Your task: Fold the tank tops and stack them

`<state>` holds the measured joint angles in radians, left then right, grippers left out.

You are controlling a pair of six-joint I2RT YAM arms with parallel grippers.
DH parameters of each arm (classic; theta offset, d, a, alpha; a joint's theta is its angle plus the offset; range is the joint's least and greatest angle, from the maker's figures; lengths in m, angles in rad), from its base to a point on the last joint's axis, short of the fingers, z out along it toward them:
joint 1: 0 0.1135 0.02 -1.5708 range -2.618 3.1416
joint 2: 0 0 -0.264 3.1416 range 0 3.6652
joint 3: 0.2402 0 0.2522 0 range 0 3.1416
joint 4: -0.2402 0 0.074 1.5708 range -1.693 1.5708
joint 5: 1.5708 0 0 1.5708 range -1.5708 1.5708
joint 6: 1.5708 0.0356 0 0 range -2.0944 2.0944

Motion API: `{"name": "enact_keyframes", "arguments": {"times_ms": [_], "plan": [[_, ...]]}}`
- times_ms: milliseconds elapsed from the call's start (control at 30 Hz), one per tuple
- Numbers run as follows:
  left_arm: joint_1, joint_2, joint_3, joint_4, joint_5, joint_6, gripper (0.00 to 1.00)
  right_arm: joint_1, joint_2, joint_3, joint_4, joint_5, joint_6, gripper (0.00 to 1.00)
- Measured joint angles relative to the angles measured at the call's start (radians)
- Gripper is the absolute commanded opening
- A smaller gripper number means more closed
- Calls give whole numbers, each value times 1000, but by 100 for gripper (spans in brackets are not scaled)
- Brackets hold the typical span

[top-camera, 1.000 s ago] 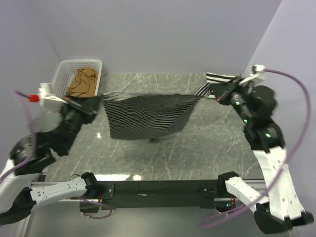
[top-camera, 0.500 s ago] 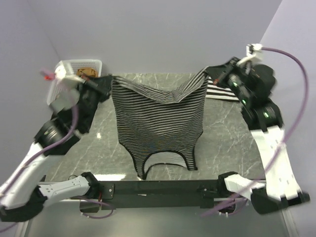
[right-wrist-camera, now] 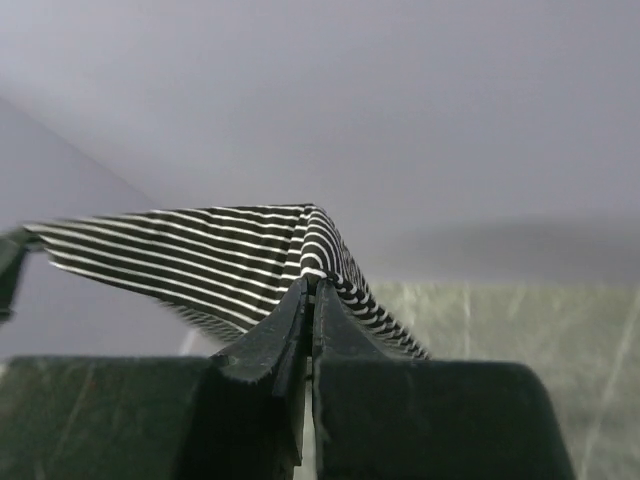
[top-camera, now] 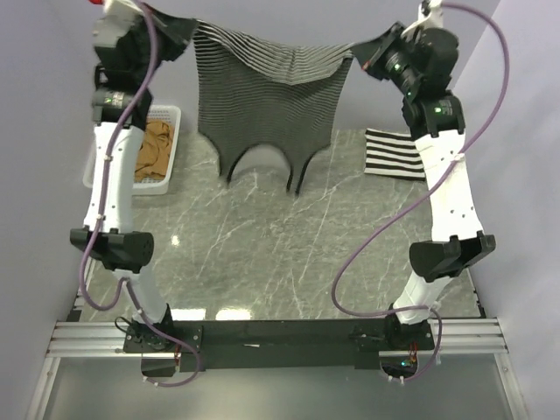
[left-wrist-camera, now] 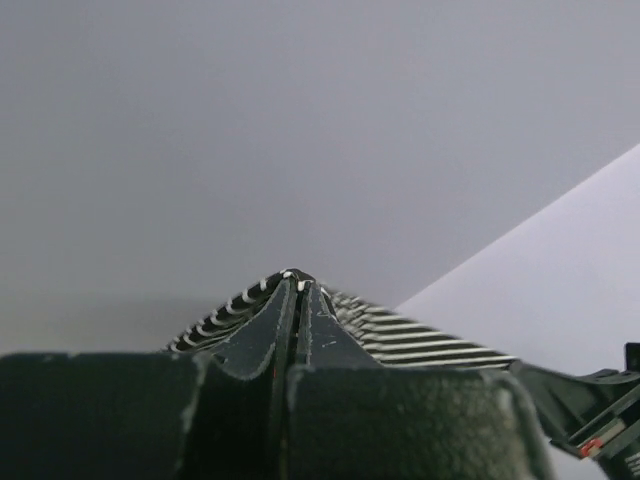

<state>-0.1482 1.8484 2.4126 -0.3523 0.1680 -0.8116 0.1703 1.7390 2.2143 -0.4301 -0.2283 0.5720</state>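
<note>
A thin-striped dark tank top (top-camera: pixel 267 96) hangs spread high above the table, straps down, held by its two upper corners. My left gripper (top-camera: pixel 191 29) is shut on its left corner (left-wrist-camera: pixel 296 282); my right gripper (top-camera: pixel 357 58) is shut on its right corner (right-wrist-camera: pixel 312 278). Striped cloth (right-wrist-camera: pixel 200 255) drapes away from the right fingertips. A bold black-and-white striped tank top (top-camera: pixel 395 154) lies folded flat on the table at the back right. A tan-brown tank top (top-camera: pixel 153 149) lies crumpled in the basket.
A white mesh basket (top-camera: pixel 171 118) stands at the back left of the grey marble table (top-camera: pixel 289 245). Both arms stand tall and extended upward. Grey walls close in the back and both sides.
Both arms have swung up and back, lifting the thin-striped top from a low sagging spread to a high hang with its straps dangling. Both grips held throughout.
</note>
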Motion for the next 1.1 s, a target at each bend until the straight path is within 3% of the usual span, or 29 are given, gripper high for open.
{"name": "enact_keyframes", "arguments": {"times_ms": [100,167,400,533,600,633,700,733,767,833,933,1100], "plan": [[59,-65,-84,42,73,-24,1,-1,-5,73,12,-11,3,0],[85,-195,-282,97,98,-32,1,-2,-73,-14,52,-18,3,0],[75,-600,-1025,278,164,-90,1,-7,-468,-796,117,32,10,0],[54,-760,-1490,304,160,-139,0,-8,-623,-1277,109,80,16,0],[10,-834,-1713,288,143,-166,1,-11,-667,-1479,110,98,20,6],[-22,-874,-1814,271,131,-185,2,-13,-685,-1565,107,102,23,16],[-90,-952,-1978,256,119,-228,6,-18,-706,-1685,99,103,27,25],[-128,-995,-2047,251,106,-251,12,-18,-711,-1729,96,102,32,33],[-164,-1032,-2101,249,98,-274,23,-19,-715,-1760,96,97,38,37],[-230,-1087,-2168,248,74,-318,32,-19,-726,-1793,97,81,43,47],[-313,-1135,-2183,235,25,-364,39,-19,-783,-1801,94,82,53,54],[-341,-1183,-2134,189,-48,-377,39,-20,-943,-1752,19,136,59,55]]}}
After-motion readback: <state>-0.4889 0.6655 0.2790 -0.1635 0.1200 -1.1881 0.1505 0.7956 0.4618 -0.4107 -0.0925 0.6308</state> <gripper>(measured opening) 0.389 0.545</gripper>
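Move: Each hand holds a hem corner of the black-and-white tank top high over the far end of the table. The bare spot for the left corner is about 28 cm back, 3 cm right and 53 cm below the left hand; the right corner's spot is some 24 cm back, 6 cm right and 49 cm below the right hand. The white basket stands about 27 cm left and 3 cm ahead of the left hand, 50 cm down. The folded tank top lies 18 cm right and 7 cm ahead of the right hand, 48 cm down. Still pinching the hem corners, both hands whip the tank top down and back towards the robot, dropping nearly 50 cm while drawing back some 25 to 30 cm, the right one after a brief lift. The fingers tip about 50 degrees from forward-pointing to steeply down, open close to the table and let go of the cloth; both hands then rise a few centimetres. ##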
